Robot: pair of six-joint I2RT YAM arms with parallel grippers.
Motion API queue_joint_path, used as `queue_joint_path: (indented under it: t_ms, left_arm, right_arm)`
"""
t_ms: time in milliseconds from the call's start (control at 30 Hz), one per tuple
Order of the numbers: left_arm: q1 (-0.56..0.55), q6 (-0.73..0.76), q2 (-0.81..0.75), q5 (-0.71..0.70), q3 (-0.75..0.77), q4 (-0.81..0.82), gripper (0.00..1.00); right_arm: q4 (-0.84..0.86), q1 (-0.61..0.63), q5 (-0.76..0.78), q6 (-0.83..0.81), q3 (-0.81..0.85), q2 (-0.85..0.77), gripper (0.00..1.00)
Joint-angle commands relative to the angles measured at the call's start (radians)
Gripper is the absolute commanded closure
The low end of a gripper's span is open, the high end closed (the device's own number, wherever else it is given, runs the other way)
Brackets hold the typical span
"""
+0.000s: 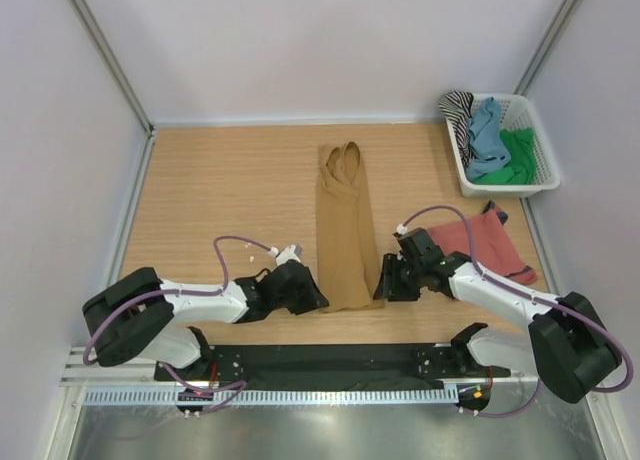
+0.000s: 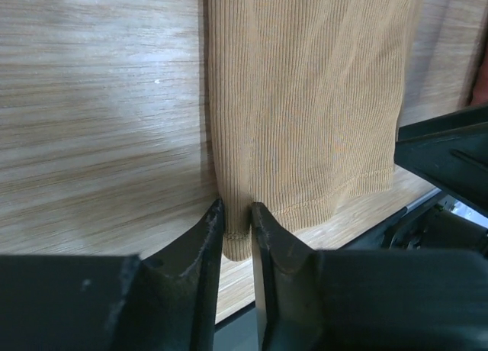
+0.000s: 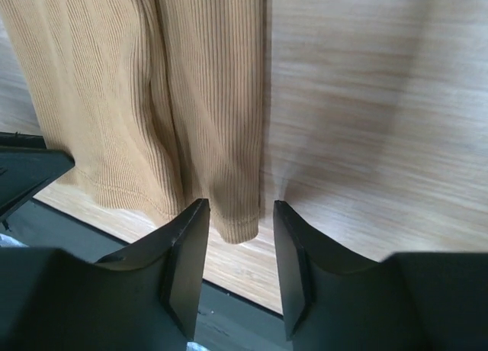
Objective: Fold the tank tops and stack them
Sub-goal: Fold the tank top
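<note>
An ochre-brown tank top (image 1: 345, 230) lies folded into a long narrow strip down the middle of the table, straps at the far end. My left gripper (image 1: 316, 298) sits at its near left hem corner; in the left wrist view the jaws (image 2: 236, 214) press on that corner of the ribbed cloth (image 2: 305, 99) from both sides. My right gripper (image 1: 384, 282) is at the near right corner. There its jaws (image 3: 238, 214) stand apart around the hem corner (image 3: 236, 225), with a gap on the right side. A rust-red tank top (image 1: 490, 242) lies flat behind the right arm.
A white basket (image 1: 512, 189) at the back right holds striped (image 1: 458, 108), blue (image 1: 487, 135) and green (image 1: 517, 155) cloth. A black rail (image 1: 330, 360) runs along the table's near edge, just below the hem. White walls enclose the table on three sides.
</note>
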Motion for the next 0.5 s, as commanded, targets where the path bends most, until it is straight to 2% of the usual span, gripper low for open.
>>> queue_joint_path:
  t_ms: [0, 67, 100, 133, 167, 200, 467]
  left_arm:
    - [-0.011, 0.014, 0.018, 0.036, -0.028, -0.053, 0.80]
    - [-0.014, 0.009, 0.010, 0.042, -0.034, -0.059, 0.87]
    - [-0.014, 0.009, 0.002, 0.042, -0.037, -0.065, 0.90]
    - [-0.014, 0.009, -0.002, 0.044, -0.037, -0.070, 0.93]
    - [-0.014, 0.010, -0.009, 0.039, -0.036, -0.082, 1.00]
    - [-0.014, 0.014, -0.021, 0.036, -0.025, -0.097, 1.00]
    - [-0.013, 0.078, -0.119, -0.004, 0.099, -0.328, 1.00]
  right_arm:
    - [-0.022, 0.026, -0.022, 0.031, -0.005, -0.025, 0.56]
    - [-0.025, 0.043, -0.022, 0.037, -0.008, -0.027, 0.66]
    - [-0.024, 0.046, -0.025, 0.040, -0.005, -0.035, 0.79]
    - [-0.025, 0.049, -0.031, 0.042, -0.003, -0.042, 0.86]
    - [-0.027, 0.050, -0.034, 0.051, 0.000, -0.051, 0.93]
    - [-0.048, 0.055, -0.031, 0.051, 0.007, -0.074, 0.99]
    - [-0.194, 0.056, 0.004, 0.020, 0.147, -0.176, 0.99]
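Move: The left corner of the brown tank top's near hem lies right at my left fingertips, about 1 cm below and already between the part-open fingers; the hem's right corner is some 13 cm to the right of it. That right corner sits between my right hand's open fingers, barely 1 cm to the left and about 1 cm down. From my right hand the folded red tank top lies roughly 14 cm ahead and 23 cm to the right. I close both hands on the near hem of the brown tank top, one corner each, pinching the cloth while easing back towards my base by 1 to 2 cm. Then my right hand lifts its corner about 4 cm, while my left stays low and draws its corner nearly 2 cm to the left. ##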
